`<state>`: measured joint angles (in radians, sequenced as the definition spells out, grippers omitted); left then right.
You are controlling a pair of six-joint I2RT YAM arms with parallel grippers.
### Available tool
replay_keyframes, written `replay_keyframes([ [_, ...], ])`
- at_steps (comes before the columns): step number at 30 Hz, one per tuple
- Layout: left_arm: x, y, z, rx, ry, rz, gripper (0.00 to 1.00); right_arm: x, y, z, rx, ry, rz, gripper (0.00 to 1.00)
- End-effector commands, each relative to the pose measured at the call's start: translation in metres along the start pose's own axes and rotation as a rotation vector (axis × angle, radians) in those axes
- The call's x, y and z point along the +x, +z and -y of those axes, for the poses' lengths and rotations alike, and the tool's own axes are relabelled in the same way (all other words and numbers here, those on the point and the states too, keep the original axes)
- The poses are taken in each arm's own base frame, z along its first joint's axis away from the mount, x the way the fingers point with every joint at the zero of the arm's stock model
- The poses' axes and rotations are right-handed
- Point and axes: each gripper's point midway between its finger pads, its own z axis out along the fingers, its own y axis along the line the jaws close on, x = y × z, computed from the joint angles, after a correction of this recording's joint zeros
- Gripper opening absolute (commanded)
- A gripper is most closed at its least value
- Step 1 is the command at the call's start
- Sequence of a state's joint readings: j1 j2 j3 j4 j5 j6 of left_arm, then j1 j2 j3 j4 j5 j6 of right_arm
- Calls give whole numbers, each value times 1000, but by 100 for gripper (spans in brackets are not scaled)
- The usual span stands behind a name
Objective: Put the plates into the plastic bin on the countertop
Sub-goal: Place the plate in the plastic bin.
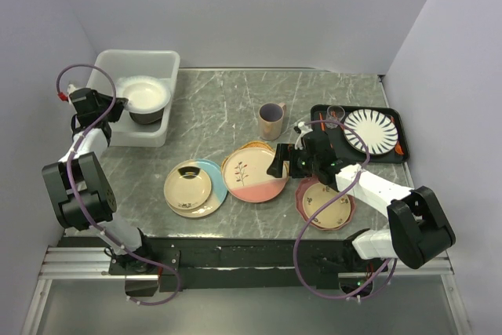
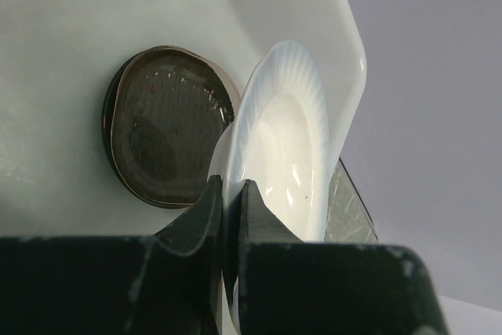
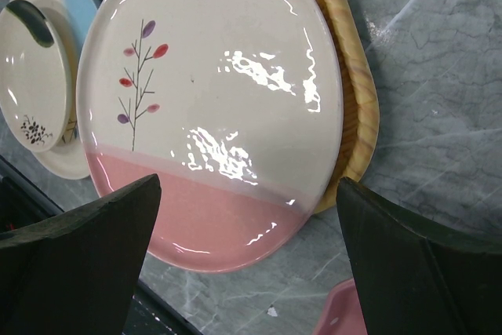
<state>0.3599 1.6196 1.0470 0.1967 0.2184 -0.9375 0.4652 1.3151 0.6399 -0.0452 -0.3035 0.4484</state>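
Note:
The plastic bin (image 1: 161,60) stands at the far left of the countertop (image 1: 220,103). Inside it a white plate (image 2: 286,139) stands tilted over a glossy black plate (image 2: 165,135). My left gripper (image 2: 231,187) is shut on the white plate's rim (image 1: 143,93). My right gripper (image 3: 249,186) hangs open just above the right edge of a cream-and-pink plate (image 3: 212,92), touching nothing. That plate (image 1: 255,176) lies on a tan one (image 3: 354,92). A small cream plate on a cream-and-light-blue plate (image 1: 196,186) lies to the left. A pink scalloped plate (image 1: 325,203) lies under the right arm.
A beige mug (image 1: 271,121) stands behind the middle plates. At the back right a flat black tray (image 1: 396,127) holds a white plate with black stripes (image 1: 370,129) and a small glass. Walls close in the left, back and right sides.

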Motion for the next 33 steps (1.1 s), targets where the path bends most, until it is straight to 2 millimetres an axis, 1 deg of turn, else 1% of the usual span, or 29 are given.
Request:
replay_keyframes([
  [1, -40, -7, 50, 139, 11, 117, 1, -21, -2, -12, -23, -43, 54, 100],
  [8, -46, -5, 34, 69, -14, 161, 1, -19, -2, -12, -23, -44, 53, 100],
  [12, -47, 1, 20, 14, -29, 173, 1, -20, -2, -11, -24, -43, 54, 100],
  [17, -42, 10, 9, -20, -32, 158, 1, -19, -2, -12, -23, -44, 53, 100],
  [23, -30, 30, -4, -56, -28, 86, 1, -20, -2, -11, -24, -43, 54, 100],
  [30, -22, 38, -13, -73, -34, 55, 1, -19, -2, -10, -19, -41, 51, 100],
  [33, -22, 40, -16, -81, -30, 51, 1, -20, -2, -11, -20, -41, 54, 100],
])
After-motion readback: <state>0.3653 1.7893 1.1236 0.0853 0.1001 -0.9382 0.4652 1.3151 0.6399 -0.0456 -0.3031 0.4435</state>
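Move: The left hand holds the white plate by its rim, over the plastic bin. The dark plates already lying in the bin are about 6 cm ahead, 8 cm to the right and 14 cm below it. The bin's right wall is roughly 16 cm right, 3 cm ahead, and its far wall some 22 cm ahead, 4 cm right. From the idle right hand the dark plates lie about 27 cm ahead, 41 cm left and slightly lower. Still pinching the white plate's rim, the left hand first eases about 2.5 cm left, turning slightly counter-clockwise, then sinks some 7 cm into the bin towards the dark plates, tipping its fingers about 10 degrees further down. The fingers keep their hold throughout. ##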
